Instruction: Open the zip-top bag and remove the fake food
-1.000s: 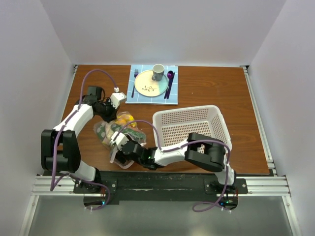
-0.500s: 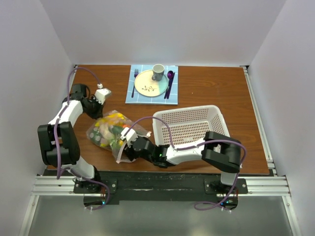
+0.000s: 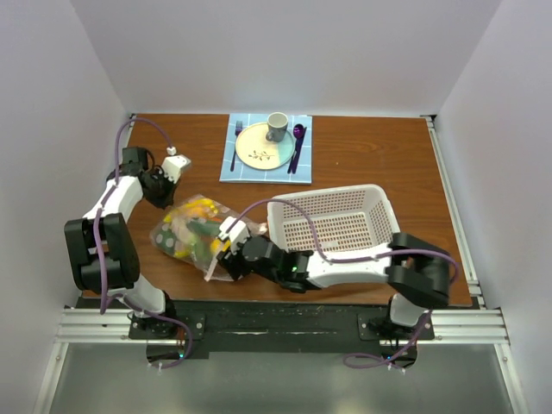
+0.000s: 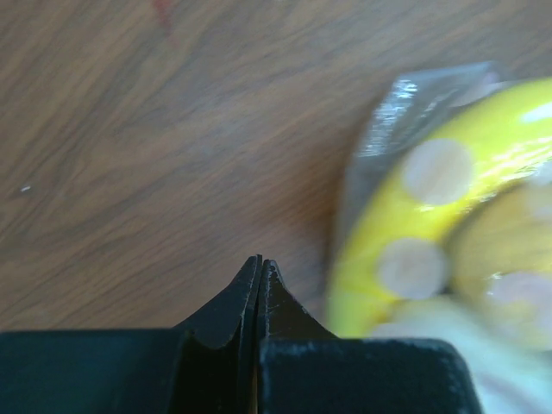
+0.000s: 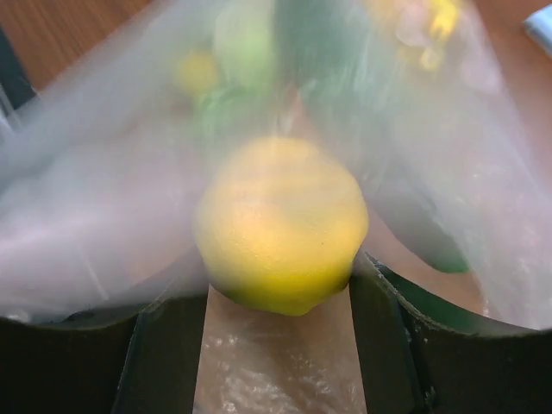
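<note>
The zip-top bag (image 3: pixel 183 231) lies crumpled at the left of the table, holding the fake food in yellow, orange and green. My right gripper (image 3: pixel 222 252) reaches into the bag's near end. In the right wrist view its fingers (image 5: pixel 164 345) press both sides of a yellow lemon (image 5: pixel 280 224), with clear bag film (image 5: pixel 95 216) draped above and a green piece (image 5: pixel 302 34) blurred behind. My left gripper (image 3: pixel 166 197) sits at the bag's far left corner. Its jaws (image 4: pixel 260 263) are shut with nothing between them, beside a yellow banana (image 4: pixel 405 216) seen through the dotted plastic.
A white perforated basket (image 3: pixel 323 197) stands right of the bag, over my right arm. At the back, a blue placemat (image 3: pixel 304 172) carries a plate (image 3: pixel 259 148), a cup (image 3: pixel 277 126) and cutlery. The table's left edge runs close to my left arm.
My left gripper drew back to the left, and the bag shifted left. My right arm rose and drew back slightly to the right and its jaws narrowed onto the lemon.
</note>
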Available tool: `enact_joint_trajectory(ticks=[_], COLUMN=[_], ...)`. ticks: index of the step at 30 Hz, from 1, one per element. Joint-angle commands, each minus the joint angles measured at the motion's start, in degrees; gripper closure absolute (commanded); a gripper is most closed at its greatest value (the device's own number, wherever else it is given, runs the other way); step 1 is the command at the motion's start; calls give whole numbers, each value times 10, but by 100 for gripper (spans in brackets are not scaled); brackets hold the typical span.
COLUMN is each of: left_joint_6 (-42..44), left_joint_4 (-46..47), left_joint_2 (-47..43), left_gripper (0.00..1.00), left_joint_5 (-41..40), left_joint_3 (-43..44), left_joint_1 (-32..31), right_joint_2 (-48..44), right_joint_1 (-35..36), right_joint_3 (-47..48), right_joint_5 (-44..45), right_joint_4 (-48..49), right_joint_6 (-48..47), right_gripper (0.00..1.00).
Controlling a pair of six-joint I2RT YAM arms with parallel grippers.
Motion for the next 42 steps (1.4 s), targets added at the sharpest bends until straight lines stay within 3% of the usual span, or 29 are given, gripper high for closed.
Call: enact_joint_trajectory(ticks=[1, 9, 13, 17, 22, 30, 31, 32, 34, 35, 37, 38, 41, 42], left_joint_6=[21, 11, 14, 22, 22, -3, -6, -8, -8, -7, 7, 10, 23, 26], left_joint_4=[55, 58, 52, 52, 53, 17, 0, -20, -83, -99, -133, -136, -133, -128], left_joint_2=[0, -3, -11, -5, 22, 26, 25, 23, 22, 17, 10, 5, -1, -1], left_gripper=[100, 100, 100, 100, 100, 100, 100, 97, 70, 42, 17, 8, 2, 2], left_joint_5=[-40, -34, -34, -35, -37, -13, 8, 23, 71, 86, 112, 116, 118, 119], left_joint_3=[8, 5, 10, 24, 50, 81, 96, 104, 120, 117, 101, 92, 51, 42], left_joint_1=[17, 16, 19, 38, 59, 62, 62, 62, 62, 62, 63, 62, 63, 63], right_joint_2=[-129, -165, -155, -252, -398, -425, -415, -404, -361, -344, -313, -307, -306, -312], right_joint_1=[-1, -1, -1, -1, -2, -2, -2, -3, -8, -12, -13, -13, -13, -12], right_joint_3=[-7, -70, -61, -111, -143, -172, -170, -163, -134, -124, -97, -91, -85, -90], right_joint_5=[32, 34, 99, 191, 192, 217, 279, 321, 416, 443, 465, 472, 460, 448], right_joint_4=[-42, -66, -117, -139, -174, -254, -267, -322, -384, -447, -485, -492, -451, -427], right_joint_6=[-11, 16, 28, 33, 33, 86, 98, 144, 191, 247, 277, 279, 241, 219], right_gripper=[99, 96, 100, 100, 100, 100, 100, 100, 100, 92, 77, 54, 2, 1])
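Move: The basket's middle lies about 28 cm to the right of the right gripper, some 5 cm farther out and 7 cm lower; that gripper already holds the yellow fruit, still veiled by the bag's plastic. The bag's middle is about 6 cm left and 7 cm ahead of the same hand; the plate, 32 cm ahead and 10 cm right. From the left gripper, the bag's middle lies some 12 cm right, 8 cm back and a little below. Bring the right gripper out of the bag with the yellow fruit still pinched: raise it about 10 cm and dip, carry it some 24 cm right into the space over the basket in a second rise and dip, turning clockwise about 40 degrees, then open to release. Swing the shut left gripper left and forward away from the bag, then back right and up, opening wide. ##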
